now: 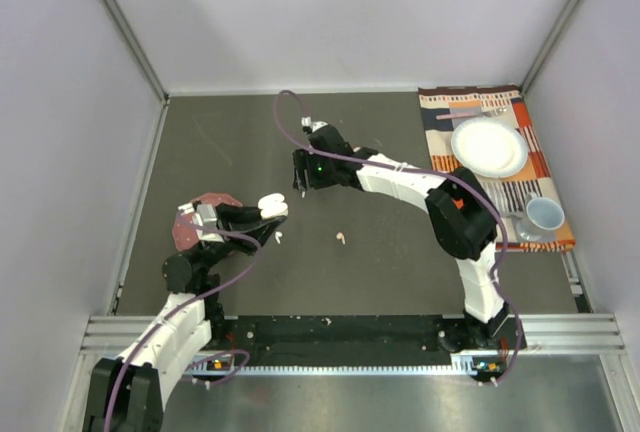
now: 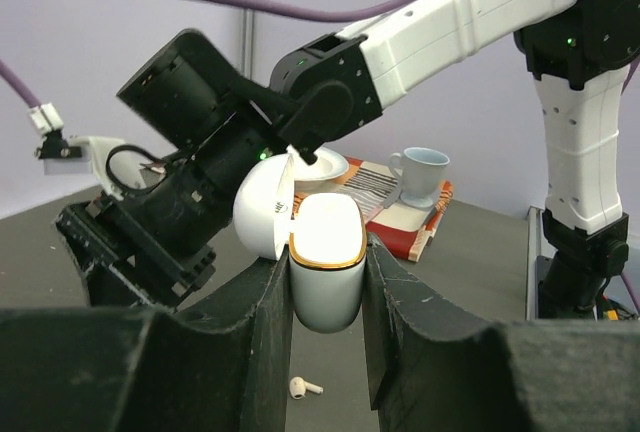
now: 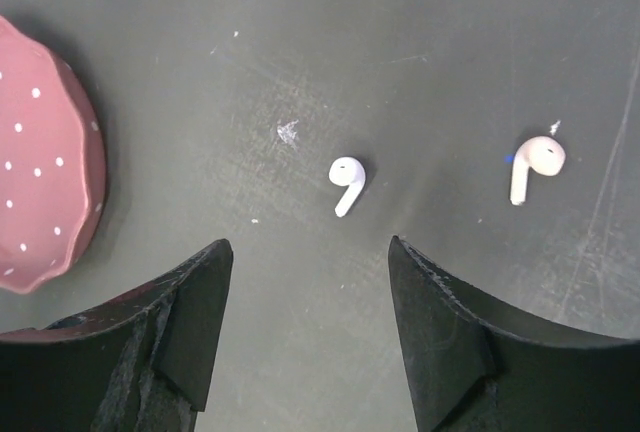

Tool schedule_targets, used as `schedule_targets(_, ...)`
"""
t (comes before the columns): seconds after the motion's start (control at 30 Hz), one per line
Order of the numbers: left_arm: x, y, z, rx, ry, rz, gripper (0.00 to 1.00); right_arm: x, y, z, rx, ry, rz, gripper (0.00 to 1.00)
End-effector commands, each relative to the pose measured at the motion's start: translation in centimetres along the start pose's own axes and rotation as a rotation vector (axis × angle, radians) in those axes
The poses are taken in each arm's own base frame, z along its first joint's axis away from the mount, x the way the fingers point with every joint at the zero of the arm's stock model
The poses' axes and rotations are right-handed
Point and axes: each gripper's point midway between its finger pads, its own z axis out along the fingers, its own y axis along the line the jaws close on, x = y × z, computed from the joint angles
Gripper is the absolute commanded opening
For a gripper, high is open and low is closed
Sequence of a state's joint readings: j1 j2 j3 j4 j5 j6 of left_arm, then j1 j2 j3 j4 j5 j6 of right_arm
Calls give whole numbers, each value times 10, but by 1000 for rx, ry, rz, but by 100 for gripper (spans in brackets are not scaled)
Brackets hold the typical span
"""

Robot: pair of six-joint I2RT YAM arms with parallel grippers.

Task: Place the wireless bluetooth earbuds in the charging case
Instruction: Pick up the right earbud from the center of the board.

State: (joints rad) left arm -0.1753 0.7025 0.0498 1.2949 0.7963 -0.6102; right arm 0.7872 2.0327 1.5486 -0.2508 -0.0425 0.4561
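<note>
A white charging case with a gold rim stands upright between the fingers of my left gripper, which is shut on it. Its lid is swung open to the left. From above, the case is held off the table, left of centre. My right gripper hangs just beyond it, pointing down, open and holding nothing. Below the right gripper a white earbud lies on the table, with a pale peach earbud to its right. The white earbud also shows under the case.
A pink dotted dish sits by my left arm. At the back right, a striped placemat carries a white plate, a fork and a pale cup. Grey walls enclose the table on three sides.
</note>
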Motion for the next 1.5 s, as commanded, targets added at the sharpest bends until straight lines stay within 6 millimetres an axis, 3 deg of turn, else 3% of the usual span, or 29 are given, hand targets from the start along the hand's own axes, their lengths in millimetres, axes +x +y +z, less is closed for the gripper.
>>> schedule_targets(0.0,-55,-34,0,119,-211,226,0,-7,3,12,28,-9,6,63)
schedule_targets(0.2,-61,-34,0,110,-218,244,0,-3,1,31,36,13,10,60)
schedule_targets(0.6,-62,-33,4,111,-200,249,0,-2,-4,48,78,31,-10,49)
schedule_targets(1.07,-61,-30,3,99,-197,252,0,11,3,62,77,70,-95,44)
schedule_targets(1.47,-57,-29,1,87,-191,252,0,21,-11,65,146,97,-111,40)
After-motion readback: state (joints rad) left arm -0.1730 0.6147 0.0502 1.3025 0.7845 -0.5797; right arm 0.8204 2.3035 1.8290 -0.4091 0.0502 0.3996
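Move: The earbud to pick lies under the right gripper, about 3 cm ahead, 2 cm to its left and roughly 8 cm below. From that gripper, the second centre earbud is some 8 cm ahead and 4 cm right; of the two nearer earbuds, both about 9 cm back, one is 7 cm left and one 7 cm right. From the left gripper, the target is about 20 cm ahead, 6 cm right and 25 cm below. Lower the right gripper about 6 cm onto the centre earbud in two steps: first down, then level for a moment while easing some 2 cm forward and left, then down again. Narrow the open fingers by about a third on the way, one on each side of the earbud, and roll the hand some 10 degrees so its left side dips. Keep the open case pinched in the left gripper, letting it rise about 2 cm. ##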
